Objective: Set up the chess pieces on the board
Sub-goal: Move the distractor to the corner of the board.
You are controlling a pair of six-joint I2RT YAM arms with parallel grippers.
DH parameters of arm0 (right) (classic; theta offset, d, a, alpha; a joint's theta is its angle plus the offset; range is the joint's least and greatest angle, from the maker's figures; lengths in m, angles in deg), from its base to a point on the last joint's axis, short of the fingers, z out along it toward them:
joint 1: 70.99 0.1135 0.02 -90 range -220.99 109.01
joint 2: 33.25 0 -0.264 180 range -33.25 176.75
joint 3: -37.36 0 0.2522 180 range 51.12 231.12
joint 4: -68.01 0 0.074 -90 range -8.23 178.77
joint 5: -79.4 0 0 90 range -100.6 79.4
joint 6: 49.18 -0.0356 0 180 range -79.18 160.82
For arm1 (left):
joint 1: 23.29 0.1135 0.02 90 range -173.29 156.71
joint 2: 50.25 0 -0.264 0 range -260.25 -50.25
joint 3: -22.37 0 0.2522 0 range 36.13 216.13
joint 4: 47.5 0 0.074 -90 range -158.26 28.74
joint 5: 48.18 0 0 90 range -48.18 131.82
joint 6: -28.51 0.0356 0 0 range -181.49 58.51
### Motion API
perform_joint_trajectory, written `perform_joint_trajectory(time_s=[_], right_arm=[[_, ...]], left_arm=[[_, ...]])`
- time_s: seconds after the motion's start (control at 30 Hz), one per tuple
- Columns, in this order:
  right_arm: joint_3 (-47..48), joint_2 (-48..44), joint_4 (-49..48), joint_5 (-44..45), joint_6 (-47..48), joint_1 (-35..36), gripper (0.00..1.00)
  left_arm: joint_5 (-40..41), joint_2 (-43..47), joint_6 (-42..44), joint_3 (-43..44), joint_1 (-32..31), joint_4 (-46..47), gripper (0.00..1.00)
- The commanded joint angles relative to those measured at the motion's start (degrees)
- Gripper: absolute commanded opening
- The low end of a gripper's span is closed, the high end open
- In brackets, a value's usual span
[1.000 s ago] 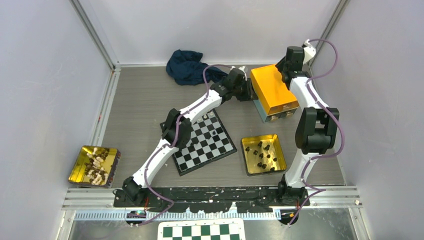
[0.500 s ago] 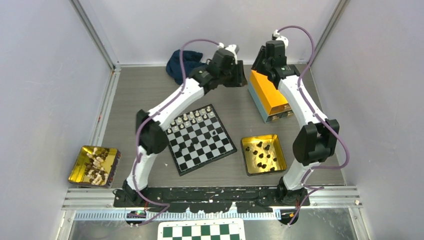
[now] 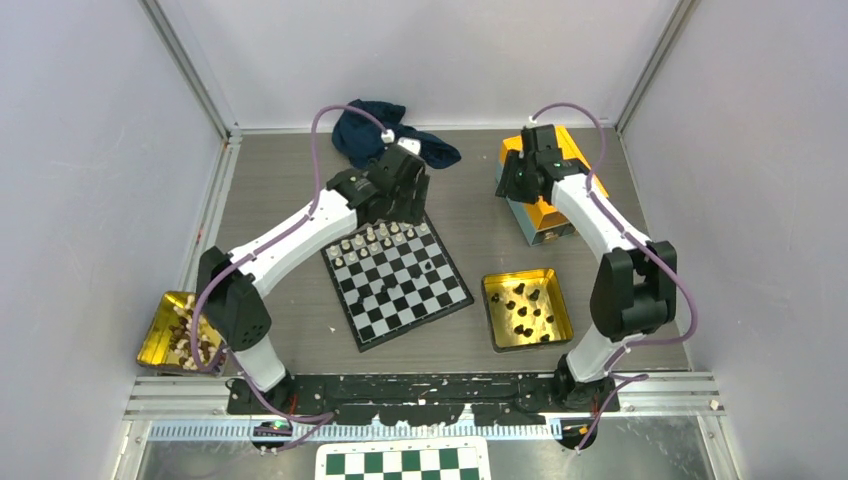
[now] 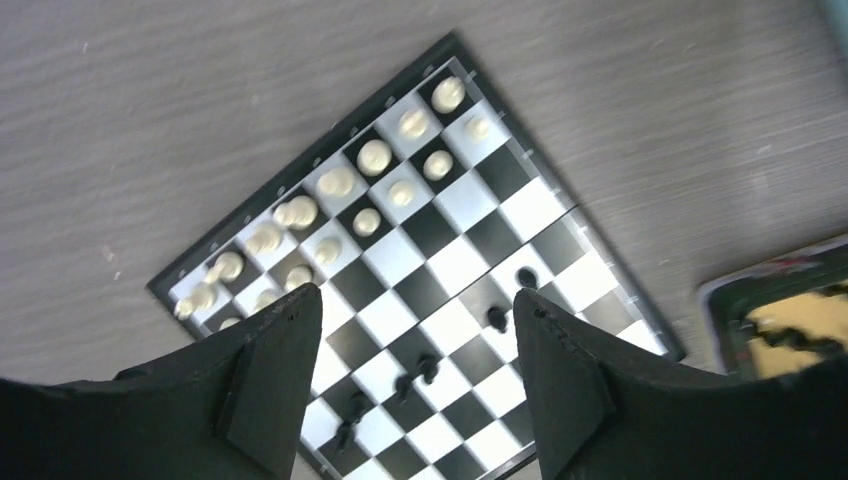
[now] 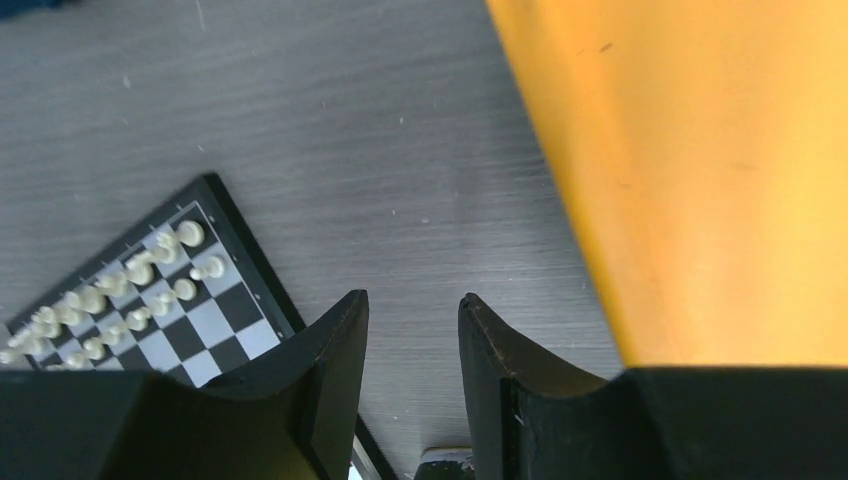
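The board (image 3: 449, 293) lies at mid-table, turned at an angle. White chess pieces (image 3: 378, 237) fill its two far rows, and a few black ones (image 3: 428, 267) stand further in. My left gripper (image 3: 404, 196) hovers over the board's far edge. In the left wrist view it (image 4: 415, 300) is open and empty above the board (image 4: 440, 270), the white pieces (image 4: 375, 157) and black pieces (image 4: 497, 318). My right gripper (image 3: 510, 182) hangs beside the orange box; seen from its wrist, it (image 5: 412, 297) is open and empty over bare table, the board (image 5: 215, 320) at lower left.
A gold tray (image 3: 497, 329) of black pieces sits right of the board, and another (image 3: 152, 344) with pale pieces at the near left. The orange box (image 3: 560, 148) on a teal base stands at the far right, a dark blue cloth (image 3: 375, 130) at the back, a green-and-white board (image 3: 403, 462) below the arm bases.
The left arm drew back from the orange box to the board's far edge and its jaws opened. The right gripper swung from the box's far right to its left side.
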Motion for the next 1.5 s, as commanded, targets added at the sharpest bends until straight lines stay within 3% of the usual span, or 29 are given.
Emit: perform_joint_trajectory(time_s=[0.0,0.37,0.4,0.47,0.9,1.13,1.47], right_arm=[[-0.32,3.04,-1.90,-2.02,1.79,1.22,0.44],[3.18,12.97,-4.92,5.21,5.87,1.28,0.44],[3.84,13.75,-5.04,6.07,6.34,1.21,0.44],[5.26,15.26,-5.39,7.88,7.33,1.10,0.44],[16.28,25.17,-5.03,12.46,10.34,-7.33,0.45],[19.76,28.71,-5.29,11.99,10.15,-12.74,0.45],[26.59,32.76,-4.90,8.99,10.76,-14.96,0.45]], left_arm=[[5.58,7.48,0.52,-5.04,0.33,-1.03,0.73],[9.09,21.02,-6.86,-19.88,0.33,-3.66,0.78],[9.38,22.06,-7.65,-20.82,0.33,-4.18,0.92],[9.93,24.15,-9.16,-22.84,0.33,-5.25,0.99],[14.40,35.96,-27.54,-40.13,0.33,-8.94,1.00],[15.03,37.79,-32.36,-43.32,0.33,-10.30,0.99],[13.39,40.07,-37.52,-46.42,0.29,-14.48,0.98]])
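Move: The orange drawer box, the distractor, has its middle about 10 cm right of the right hand, some 5 cm ahead and 10 cm below. The gold tray of black pieces sits about 19 cm back and 5 cm right of that hand; the chess board's middle is roughly 15 cm back and 26 cm left of it, both some 15 cm below. From the left hand, the box is about 37 cm right, 8 cm ahead and 14 cm below. Right hand sinks, then pushes forward and 16 cm right against the orange box; left hand withdraws back-left, opening. ##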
